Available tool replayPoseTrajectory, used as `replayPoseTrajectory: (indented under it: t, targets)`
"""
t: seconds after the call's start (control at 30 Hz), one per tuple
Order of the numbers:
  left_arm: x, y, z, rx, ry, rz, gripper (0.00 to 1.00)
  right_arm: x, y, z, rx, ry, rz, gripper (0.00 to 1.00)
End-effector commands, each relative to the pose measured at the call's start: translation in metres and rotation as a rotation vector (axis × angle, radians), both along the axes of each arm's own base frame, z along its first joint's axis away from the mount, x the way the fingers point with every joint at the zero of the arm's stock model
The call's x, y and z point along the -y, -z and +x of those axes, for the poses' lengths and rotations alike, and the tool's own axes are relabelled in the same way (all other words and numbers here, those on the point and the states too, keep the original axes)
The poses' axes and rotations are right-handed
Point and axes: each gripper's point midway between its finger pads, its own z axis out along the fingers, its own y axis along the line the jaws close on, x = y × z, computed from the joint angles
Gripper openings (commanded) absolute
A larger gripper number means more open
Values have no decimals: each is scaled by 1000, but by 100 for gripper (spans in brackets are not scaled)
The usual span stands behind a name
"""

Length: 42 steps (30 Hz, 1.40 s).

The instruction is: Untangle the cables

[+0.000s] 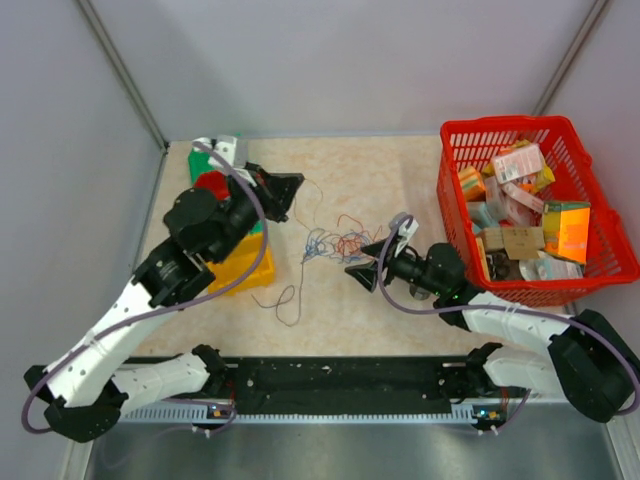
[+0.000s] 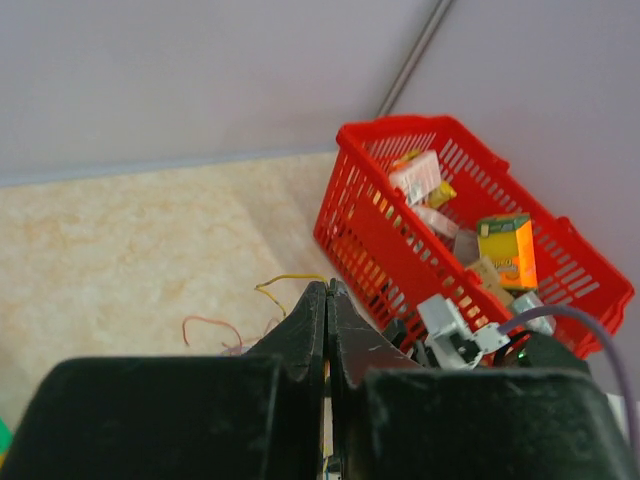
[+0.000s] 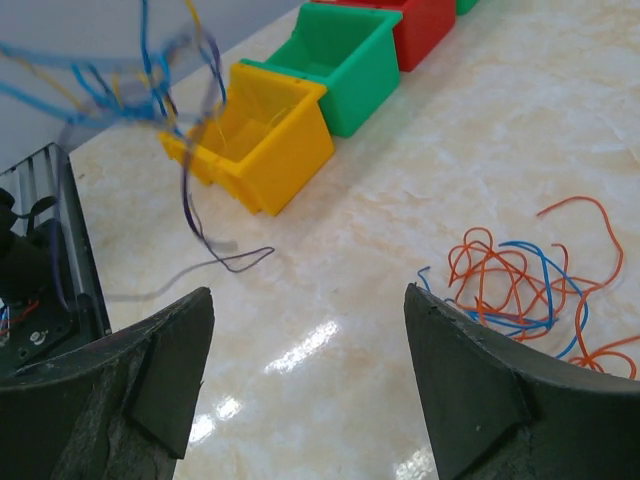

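The cables (image 1: 335,242) lie as a thin tangle of blue, orange and red strands at the middle of the table, and a purple strand (image 1: 289,300) loops toward the near edge. My left gripper (image 1: 292,188) hovers left of and behind the tangle. It is shut on a yellow cable (image 2: 287,279) that enters at its tips (image 2: 328,286), and thin strands trail from it down to the tangle. My right gripper (image 1: 369,262) stands open just right of the tangle with nothing between its fingers (image 3: 308,300). Orange and blue cables (image 3: 520,285) lie by its right finger. Blue and purple strands (image 3: 150,75) hang lifted and blurred.
A red basket (image 1: 455,215) full of small packages stands at the right. At the left, under my left arm, sits a row of yellow (image 3: 262,135), green (image 3: 345,60) and red (image 3: 425,25) bins. Grey walls close in the table on three sides.
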Motion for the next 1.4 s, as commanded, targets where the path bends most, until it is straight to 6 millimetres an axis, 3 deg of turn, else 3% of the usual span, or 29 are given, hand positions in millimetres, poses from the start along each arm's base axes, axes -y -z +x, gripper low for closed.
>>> replayPoseTrajectory:
  t: [0.0,0.13,0.33,0.6,0.9,0.97,1.03,1.13,1.27,1.37]
  targets:
    - [35,32,12,-90,79,-39,0,-5,-35,-4,69,-19,102,76]
    - [57,64,21,-162,120,-18,0,-3,-35,2,36,25,114,74]
    - [74,91,32,-215,135,-5,0,-7,-32,6,-5,40,120,57]
    - [79,99,31,-241,158,-4,0,12,-15,36,-46,243,53,48]
    - [86,103,25,-265,199,-31,0,-6,-18,22,-22,142,47,47]
    - [86,102,26,-268,198,-38,0,-7,-14,24,-24,156,27,43]
    - [88,99,20,-264,233,-30,0,-3,-6,31,-41,210,-14,37]
    - [79,87,17,-226,214,1,0,20,8,52,-65,382,-80,27]
    - [54,53,6,-108,180,-6,0,57,29,75,-124,632,-194,0]
    - [30,19,-5,1,141,-7,0,76,43,85,-159,761,-296,0]
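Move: The blue and yellow cable knot hangs from the left hand, roughly 23 cm below it and 3 cm to its right, level with it fore and aft. From the open right hand the knot is about 9 cm left, 1 cm ahead and 6 cm higher. The red cable tangle lies on the table some 15 cm ahead of the right hand, 2 cm left and 16 cm below; the dark cable loop lies 17 cm to its left, 1 cm ahead and 17 cm down. The right fingers shut on strands at the hanging blue and yellow knot, closing in stages while the hand first lingers, then drawing forward about 6 cm, right and down, turning some 30 degrees clockwise. The left hand, still pinching the yellow cable, first drops about 12 cm and shifts 8 cm right towards the right hand, tipping down, then hovers and lifts slightly, easing back left. ##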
